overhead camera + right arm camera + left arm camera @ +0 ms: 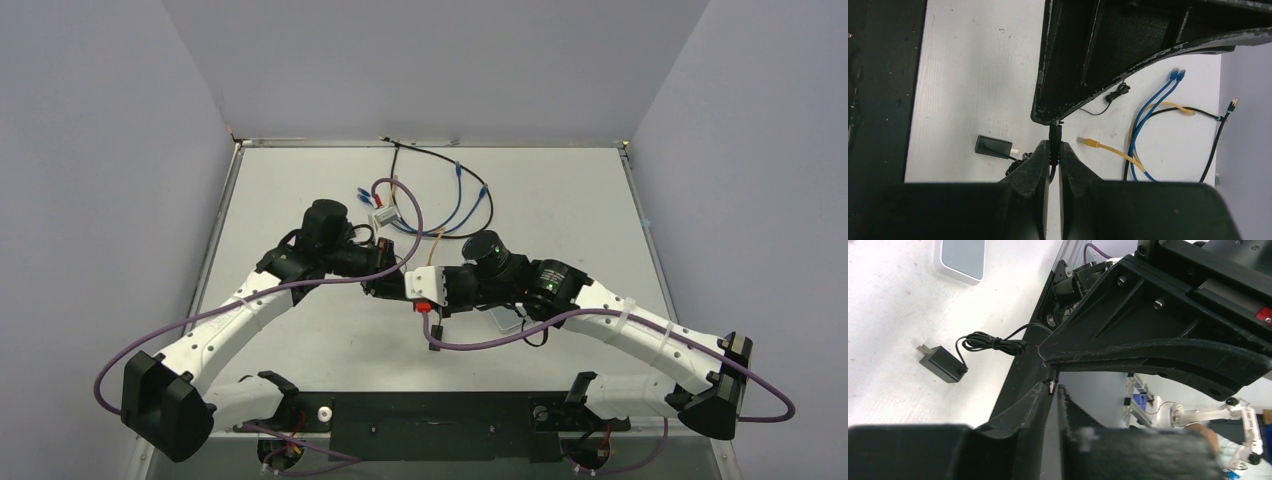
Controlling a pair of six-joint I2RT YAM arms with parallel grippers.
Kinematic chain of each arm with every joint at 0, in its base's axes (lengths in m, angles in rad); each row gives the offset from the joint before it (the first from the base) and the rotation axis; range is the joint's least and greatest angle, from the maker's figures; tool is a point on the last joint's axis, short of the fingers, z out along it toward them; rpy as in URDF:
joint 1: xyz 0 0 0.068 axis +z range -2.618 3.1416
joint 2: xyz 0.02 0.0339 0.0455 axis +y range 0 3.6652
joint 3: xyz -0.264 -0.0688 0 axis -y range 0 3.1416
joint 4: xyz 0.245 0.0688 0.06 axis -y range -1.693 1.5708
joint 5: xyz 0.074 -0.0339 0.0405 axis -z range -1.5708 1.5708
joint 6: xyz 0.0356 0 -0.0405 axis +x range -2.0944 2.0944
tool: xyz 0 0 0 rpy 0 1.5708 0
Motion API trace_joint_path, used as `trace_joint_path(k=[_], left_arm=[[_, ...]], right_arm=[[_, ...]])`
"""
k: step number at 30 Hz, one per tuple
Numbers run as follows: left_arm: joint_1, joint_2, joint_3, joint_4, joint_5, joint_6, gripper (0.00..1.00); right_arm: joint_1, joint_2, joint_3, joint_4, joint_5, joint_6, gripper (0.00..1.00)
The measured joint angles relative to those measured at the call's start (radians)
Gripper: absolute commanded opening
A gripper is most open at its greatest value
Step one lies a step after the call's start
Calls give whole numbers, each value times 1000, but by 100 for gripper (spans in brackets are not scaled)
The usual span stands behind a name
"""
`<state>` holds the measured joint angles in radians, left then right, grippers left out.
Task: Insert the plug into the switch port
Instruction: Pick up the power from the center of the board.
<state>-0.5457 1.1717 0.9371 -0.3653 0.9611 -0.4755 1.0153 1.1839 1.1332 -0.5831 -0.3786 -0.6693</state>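
The plug (1054,135) is a thin black barrel on a black cable, and both grippers meet on it above the table's middle. My right gripper (1054,148) is shut on its black barrel. My left gripper (1054,388) is shut too, and the plug's pale tip (1050,386) pokes out at its fingertips. In the top view the left gripper (390,285) and right gripper (410,288) touch tip to tip. The white box with the grey face (960,260) lies flat on the table, partly under the right arm (503,318). Its switch port is not visible.
A black adapter (943,365) with a coiled cable (993,343) lies on the table below the grippers. Blue (1153,100), yellow (1108,148) and black (1215,145) network cables lie at the far side. A black base plate (430,410) runs along the near edge.
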Motion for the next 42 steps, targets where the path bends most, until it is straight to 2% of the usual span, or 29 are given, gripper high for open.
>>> trace_joint_path(k=[2, 6, 15, 24, 35, 42], left_arm=[[3, -1, -5, 7, 6, -4, 31], [11, -15, -15, 18, 10, -18, 39], [113, -128, -62, 100, -2, -72, 43], [157, -187, -89, 185, -38, -132, 44], [157, -179, -114, 220, -52, -154, 44], [157, -154, -131, 251, -64, -176, 44]], right_arm=[[0, 0, 0, 0, 5, 3, 0], [0, -2, 0, 3, 19, 17, 0], [0, -140, -3, 16, 113, 62, 0], [-31, -266, 30, 34, 359, 72, 0], [-325, -269, 34, 43, 655, 90, 0], [-533, -257, -31, 114, 793, 116, 0]])
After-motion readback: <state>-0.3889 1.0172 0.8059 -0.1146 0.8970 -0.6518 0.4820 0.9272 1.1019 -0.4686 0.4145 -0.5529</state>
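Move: The power plug is pinched between the right fingertips and also still in the left ones, with its adapter hanging about 14 cm below the right hand and 2 cm right. From the right hand the tilted switch lies some 19 cm right and 8 cm ahead, the straight switch 14 cm right and 19 cm ahead, and the yellow connector 18 cm ahead and 1 cm right, all roughly 20 cm lower. Left fingers open off the plug; the right hand lifts it, then swings about 30 cm right and forward. ##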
